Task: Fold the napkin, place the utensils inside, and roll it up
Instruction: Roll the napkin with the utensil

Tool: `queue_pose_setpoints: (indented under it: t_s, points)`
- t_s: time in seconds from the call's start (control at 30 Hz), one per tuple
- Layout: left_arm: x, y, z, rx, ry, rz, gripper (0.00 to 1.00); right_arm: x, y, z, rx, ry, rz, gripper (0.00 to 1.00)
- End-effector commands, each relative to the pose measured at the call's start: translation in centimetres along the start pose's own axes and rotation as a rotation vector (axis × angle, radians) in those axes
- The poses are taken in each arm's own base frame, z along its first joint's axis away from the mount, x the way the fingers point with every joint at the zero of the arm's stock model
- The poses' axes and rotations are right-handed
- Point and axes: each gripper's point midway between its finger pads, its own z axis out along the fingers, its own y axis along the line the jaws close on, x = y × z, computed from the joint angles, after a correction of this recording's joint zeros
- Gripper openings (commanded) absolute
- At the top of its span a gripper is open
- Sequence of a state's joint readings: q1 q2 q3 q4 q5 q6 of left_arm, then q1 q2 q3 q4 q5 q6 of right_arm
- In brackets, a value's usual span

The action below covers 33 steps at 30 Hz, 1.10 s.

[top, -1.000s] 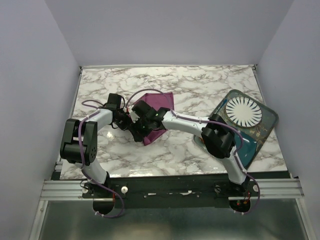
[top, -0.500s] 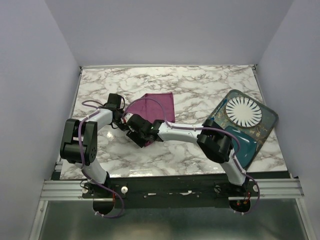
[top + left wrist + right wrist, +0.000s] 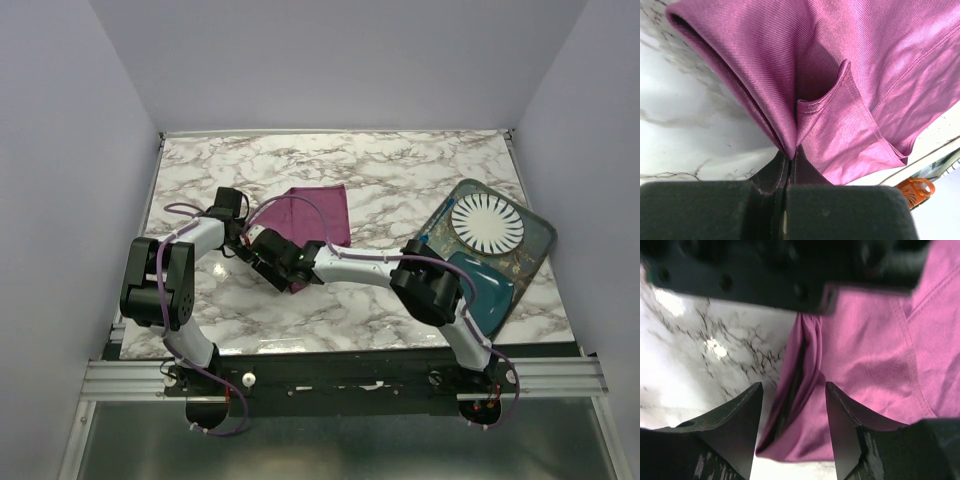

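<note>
The plum-purple napkin (image 3: 320,210) lies partly folded on the marble, left of centre. My left gripper (image 3: 247,247) is shut on a gathered fold at its near left edge; in the left wrist view the cloth (image 3: 840,75) fans out from the closed gripper (image 3: 790,159). My right gripper (image 3: 264,259) is right beside it, low over the napkin's near corner. In the right wrist view it (image 3: 794,386) is open, and a folded edge of the napkin (image 3: 805,405) lies between its fingers without being pinched. A blue utensil is in view on the tray, left of the white plate.
A white fluted plate (image 3: 487,224) sits on a dark tray (image 3: 538,245) at the right, with a teal-blue mat (image 3: 492,288) at its near side. Something orange shows low in the left wrist view. The left gripper's black body (image 3: 790,270) is just ahead of the right fingers.
My right gripper has slid left and nearer along the napkin, ending beside the left gripper. Its jaws have narrowed slightly. The left gripper has held still on the cloth.
</note>
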<state>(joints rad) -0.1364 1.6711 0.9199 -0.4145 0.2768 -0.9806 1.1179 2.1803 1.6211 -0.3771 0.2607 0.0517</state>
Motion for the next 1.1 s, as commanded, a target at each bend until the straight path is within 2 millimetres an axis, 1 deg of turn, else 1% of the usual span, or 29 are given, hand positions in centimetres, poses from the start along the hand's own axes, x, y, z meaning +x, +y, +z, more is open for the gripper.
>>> queue_pose_setpoints:
  t_s: [0.0, 0.07, 0.1, 0.17, 0.2, 0.27, 0.3, 0.37, 0.4, 0.47, 0.5, 0.53, 0.57, 0.6, 0.63, 0.7, 0.73, 0.77, 0.8, 0.83, 0.87, 0.9, 0.93, 0.97, 1.0, 1.03, 1.07]
  points:
    - [0.9, 0.3, -0.1, -0.017, 0.063, -0.062, 0.0, 0.7, 0.5, 2.0, 0.067, 0.011, -0.012, 0.58]
    - [0.8, 0.3, -0.1, -0.021, 0.065, -0.068, 0.0, 0.8, 0.5, 2.1, 0.079, 0.011, -0.014, 0.52]
    - [0.8, 0.4, -0.2, -0.022, 0.068, -0.068, 0.0, 0.9, 0.1, 2.1, 0.105, 0.013, -0.011, 0.44]
    - [0.6, 0.6, -0.2, -0.016, 0.075, -0.078, 0.0, 1.3, -0.3, 2.2, 0.127, 0.023, -0.017, 0.33]
    - [0.5, 0.6, -0.2, -0.015, 0.076, -0.074, 0.0, 1.4, -0.5, 2.1, 0.134, 0.026, -0.019, 0.2]
    - [0.4, 0.7, -0.3, -0.01, 0.082, -0.074, 0.0, 1.6, -0.7, 2.2, 0.129, 0.033, -0.025, 0.12]
    - [0.3, 0.7, -0.4, -0.01, 0.081, -0.07, 0.0, 1.9, -0.3, 2.1, 0.094, 0.045, -0.025, 0.01]
    - [-0.1, 0.6, -0.5, -0.002, 0.07, -0.036, 0.0, 1.7, -0.3, 1.9, 0.05, 0.048, -0.004, 0.0]
    - [-0.2, 0.7, -0.5, -0.009, 0.069, -0.019, 0.0, 1.7, 0.5, 1.8, -0.017, 0.058, -0.001, 0.01]
    - [-0.5, 0.6, -0.4, -0.004, 0.062, 0.036, 0.0, 1.6, 0.7, 1.6, -0.074, 0.072, 0.015, 0.0]
    - [-0.6, 0.4, -0.4, 0.009, 0.058, 0.056, 0.0, 1.9, 1.8, 1.3, -0.155, 0.093, 0.028, 0.01]
    - [-0.8, 0.2, -0.5, 0.016, 0.052, 0.076, 0.0, 1.2, 1.4, 1.2, -0.189, 0.093, 0.057, 0.01]
    - [-1.0, 0.1, -0.5, 0.025, 0.044, 0.109, 0.02, 1.2, 1.7, 1.0, -0.239, 0.104, 0.084, 0.0]
    - [-1.3, -0.2, -0.6, 0.037, 0.029, 0.132, 0.07, 1.2, 2.5, 0.5, -0.322, 0.119, 0.12, 0.01]
    - [-1.7, -0.4, -0.9, 0.04, 0.014, 0.153, 0.18, 0.8, 1.9, 0.4, -0.345, 0.119, 0.155, 0.0]
    - [-2.5, -0.5, -1.6, 0.035, -0.033, 0.203, 0.3, 0.6, 2.2, -0.2, -0.432, 0.132, 0.206, 0.0]
    - [-2.8, -0.8, -2.1, 0.039, -0.054, 0.217, 0.39, 0.6, 1.6, 0.0, -0.449, 0.138, 0.233, 0.0]
    - [-3.0, -1.0, -2.4, 0.046, -0.07, 0.232, 0.42, 0.5, 1.5, 0.0, -0.475, 0.141, 0.252, 0.0]
    - [-3.4, -1.4, -3.1, 0.057, -0.098, 0.255, 0.45, 0.5, 2.0, -0.4, -0.538, 0.154, 0.284, 0.01]
    - [-3.8, -1.8, -3.6, 0.058, -0.12, 0.269, 0.48, 0.8, 1.3, 0.0, -0.563, 0.167, 0.324, 0.01]
    - [-4.1, -2.0, -4.0, 0.058, -0.139, 0.284, 0.49, 0.6, 1.2, -0.1, -0.596, 0.169, 0.347, 0.01]
    - [-4.4, -2.3, -4.7, 0.064, -0.159, 0.309, 0.49, 0.2, 1.6, -0.6, -0.666, 0.175, 0.387, 0.01]
    - [-4.7, -2.6, -5.2, 0.066, -0.178, 0.316, 0.5, 0.1, 0.8, -0.4, -0.69, 0.18, 0.423, 0.0]
    - [-4.8, -2.6, -5.5, 0.067, -0.189, 0.321, 0.5, 0.4, 1.0, -0.1, -0.714, 0.195, 0.444, 0.01]
    - [-4.7, -3.0, -6.2, 0.084, -0.203, 0.334, 0.5, -0.1, 1.1, -0.4, -0.759, 0.197, 0.471, 0.01]
    - [-4.5, -3.0, -6.3, 0.088, -0.205, 0.341, 0.5, -0.3, 0.7, -0.4, -0.778, 0.201, 0.493, 0.01]
    - [-4.3, -2.9, -6.4, 0.088, -0.206, 0.347, 0.5, 0.3, 0.7, 0.1, -0.798, 0.225, 0.518, 0.01]
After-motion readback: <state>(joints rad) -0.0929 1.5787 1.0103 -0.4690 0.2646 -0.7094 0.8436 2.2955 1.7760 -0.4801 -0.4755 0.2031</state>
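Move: The napkin's rolled edge already lies between the right hand's open fingers, about 1 cm below their pinch point; its near end is some 4 cm back and 3 cm to the right. The unrolled cloth centres roughly 10 cm ahead of the right hand, 8 cm right and 2 cm down. From the left hand, which still pinches the edge farther up, the stretch between the right fingers is about 7 cm right and 3 cm back. The rolled edge is pinched by the closing right fingers, which then turn it about its own length, the wrist rolling some 40 degrees so the back of the hand swings forward towards the unrolled cloth, with only 1 to 2 cm of forward travel. Once that turn is under way the left fingers open to about half, let go of the edge and lift nearly 5 cm, easing forward and left. ##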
